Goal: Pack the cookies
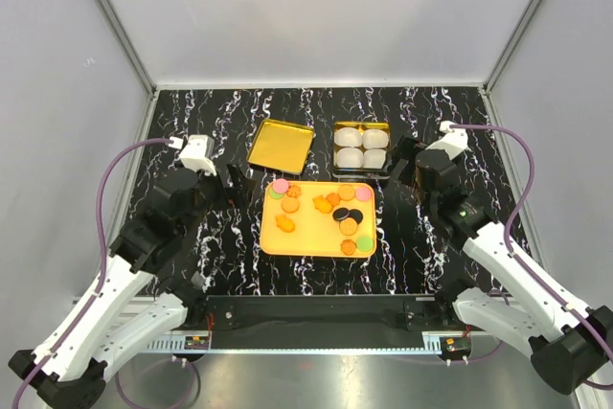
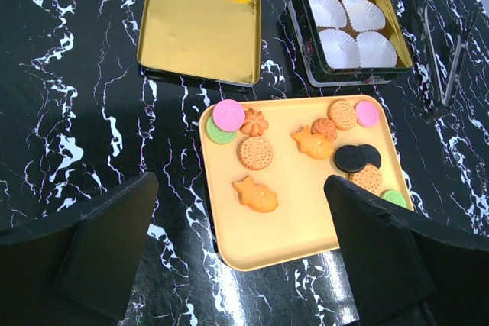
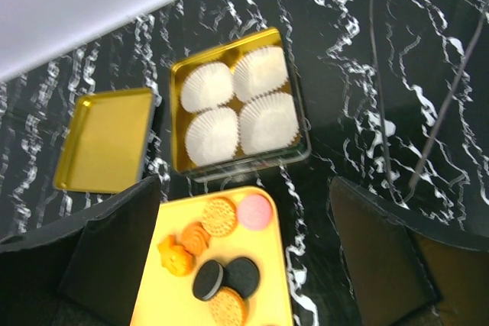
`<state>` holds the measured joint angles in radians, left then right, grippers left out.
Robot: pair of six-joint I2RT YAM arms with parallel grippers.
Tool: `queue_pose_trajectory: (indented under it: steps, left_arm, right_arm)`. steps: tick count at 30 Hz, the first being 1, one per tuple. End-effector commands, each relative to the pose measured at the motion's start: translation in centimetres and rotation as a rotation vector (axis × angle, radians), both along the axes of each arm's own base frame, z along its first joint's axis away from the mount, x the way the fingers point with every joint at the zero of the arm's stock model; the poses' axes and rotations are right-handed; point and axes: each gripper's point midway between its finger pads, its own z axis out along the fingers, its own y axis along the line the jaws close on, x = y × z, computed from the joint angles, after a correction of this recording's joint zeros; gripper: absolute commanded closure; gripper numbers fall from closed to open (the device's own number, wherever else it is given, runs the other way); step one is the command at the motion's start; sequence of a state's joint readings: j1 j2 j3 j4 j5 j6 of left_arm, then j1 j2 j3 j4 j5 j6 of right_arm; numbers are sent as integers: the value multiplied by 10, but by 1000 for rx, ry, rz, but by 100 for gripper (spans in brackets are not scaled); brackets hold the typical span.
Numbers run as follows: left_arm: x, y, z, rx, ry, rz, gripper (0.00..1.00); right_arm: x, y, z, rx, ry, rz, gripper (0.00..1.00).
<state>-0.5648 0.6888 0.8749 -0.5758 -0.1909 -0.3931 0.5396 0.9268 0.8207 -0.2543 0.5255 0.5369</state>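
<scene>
The cookies [image 1: 321, 210] lie on a flat yellow-orange tray [image 1: 306, 241] at the table's middle: orange rounds and fish shapes, pink, green and black discs. In the left wrist view I see a fish cookie [image 2: 256, 194], a pink disc [image 2: 228, 114] and a black one [image 2: 350, 158]. A gold tin [image 1: 335, 152] behind the tray holds four white paper cups [image 3: 237, 108]. My left gripper [image 1: 228, 181] is open and empty, hovering left of the tray [image 2: 241, 223]. My right gripper [image 1: 402, 168] is open and empty, right of the tin [image 3: 244, 211].
The tin's gold lid [image 1: 281, 146] lies open side up, left of the tin [image 2: 199, 27]. Metal tongs [image 2: 447, 51] lie on the black marbled table right of the tin, also in the right wrist view [image 3: 435, 131]. Grey walls enclose the table.
</scene>
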Motion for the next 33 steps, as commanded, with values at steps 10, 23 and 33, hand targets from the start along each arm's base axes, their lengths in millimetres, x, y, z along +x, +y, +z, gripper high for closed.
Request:
queue_pose_trajectory:
  steps: [10, 23, 33]
  left_arm:
    - [-2, -9, 18, -63, -45, -37, 1]
    - [-6, -15, 16, -62, -49, -81, 1]
    - [-5, -17, 10, -48, -28, -94, 1]
  right_arm:
    - [-3, -52, 4, -88, 175, -90, 0]
    - [79, -126, -113, -22, 510, -196, 0]
    - [105, -137, -174, -105, 640, -194, 0]
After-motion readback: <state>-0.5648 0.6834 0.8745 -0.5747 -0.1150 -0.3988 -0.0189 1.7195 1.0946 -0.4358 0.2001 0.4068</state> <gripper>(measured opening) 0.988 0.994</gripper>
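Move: The tongs lie open on the table, hinge end nearest the robot, their middle about 13 cm to the right of the right hand, some 7 cm ahead and 22 cm below. The tin with the paper cups stands about 9 cm ahead and 4 cm to the left; the cookie tray's middle is roughly 16 cm left and 9 cm back, both also low on the table. From the left hand the tongs are some 48 cm right and 14 cm ahead. Swing the right gripper right and a little forward, away from the tin, until it is above the tongs, then lower it steeply towards them, about 20 cm down in all. Tip the fingers some 40 degrees further downward on the way, turn slightly clockwise, and keep them wide open with the tongs lined up between them; don't close yet. ##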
